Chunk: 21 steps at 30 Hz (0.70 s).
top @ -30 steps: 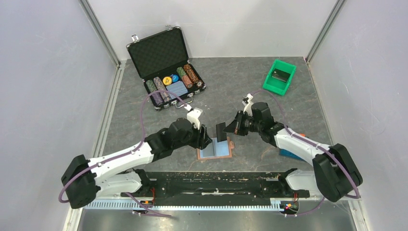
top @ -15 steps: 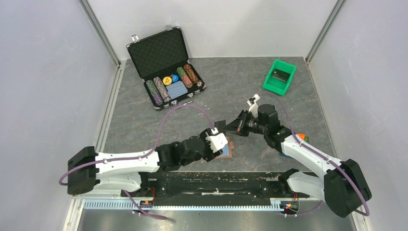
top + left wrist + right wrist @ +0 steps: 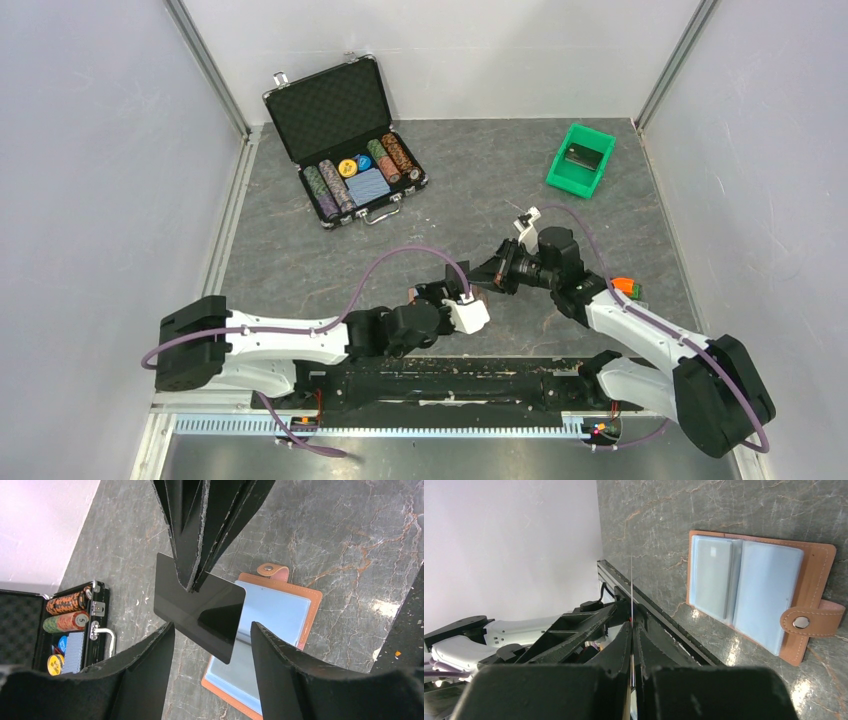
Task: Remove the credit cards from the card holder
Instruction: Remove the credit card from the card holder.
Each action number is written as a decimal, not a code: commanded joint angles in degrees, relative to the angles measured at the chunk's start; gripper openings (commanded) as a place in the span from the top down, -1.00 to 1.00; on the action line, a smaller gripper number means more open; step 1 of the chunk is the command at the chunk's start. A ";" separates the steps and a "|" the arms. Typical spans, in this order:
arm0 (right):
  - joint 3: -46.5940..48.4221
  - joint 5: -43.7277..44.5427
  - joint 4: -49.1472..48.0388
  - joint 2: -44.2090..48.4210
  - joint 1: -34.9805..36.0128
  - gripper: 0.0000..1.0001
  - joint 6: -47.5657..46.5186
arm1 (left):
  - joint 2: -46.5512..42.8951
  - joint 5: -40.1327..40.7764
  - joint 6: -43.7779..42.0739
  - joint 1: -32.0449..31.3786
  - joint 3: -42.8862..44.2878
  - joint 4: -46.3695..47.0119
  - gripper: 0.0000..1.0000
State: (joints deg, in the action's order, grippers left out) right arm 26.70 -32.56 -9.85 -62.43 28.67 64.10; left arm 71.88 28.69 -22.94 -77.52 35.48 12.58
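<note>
The brown card holder point(image 3: 305, 605) lies open on the grey table, blue lining up. It also shows in the right wrist view point(image 3: 819, 565), with a snap tab. My right gripper point(image 3: 632, 625) is shut on a dark grey credit card point(image 3: 200, 607) and holds it on edge above the holder. My left gripper point(image 3: 212, 630) is open, with its fingers on either side of the card's lower corner and not touching it. In the top view the left gripper point(image 3: 447, 293) and the right gripper point(image 3: 482, 272) meet over the holder, which is mostly hidden.
An open black case of poker chips point(image 3: 350, 140) stands at the back left. A green bin point(image 3: 581, 160) with a black block in it is at the back right. A small orange and blue object point(image 3: 627, 287) lies by the right arm. A black rail point(image 3: 450, 380) runs along the near edge.
My left arm has turned its gripper, which now faces the card. My right gripper has carried the card up and nearer to the left gripper.
</note>
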 commanded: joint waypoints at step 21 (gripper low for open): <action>-3.14 -4.88 -12.79 -0.92 -0.11 0.37 1.82 | -0.95 7.68 1.45 -1.98 -3.02 5.71 0.95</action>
State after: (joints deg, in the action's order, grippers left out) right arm 22.96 -34.13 -16.08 -63.40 28.53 67.81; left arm 72.82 33.50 -26.44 -79.50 32.82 17.15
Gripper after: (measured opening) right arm 0.249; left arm 0.035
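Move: The black card, still pinched in the right fingers, stands between the left hand's open finger pads, its middle about 2 cm ahead of the left hand point, 1 cm right and 1 cm lower. From the right hand point it is some 3 cm left and 1 cm below. The open card holder lies on the table about 6 cm back from the left hand, 2 cm left and 13 cm below; the chip case is roughly 21 cm ahead and 19 cm left. The black card is taken over in mid-air: the left hand stays almost in place, tipping up only about 5 degrees, and shuts its fingers from well open until they pinch it. The right hand keeps its grip while easing about 1 cm back and down, then parts its fingers by roughly a quarter of their range around the card, without withdrawing. ##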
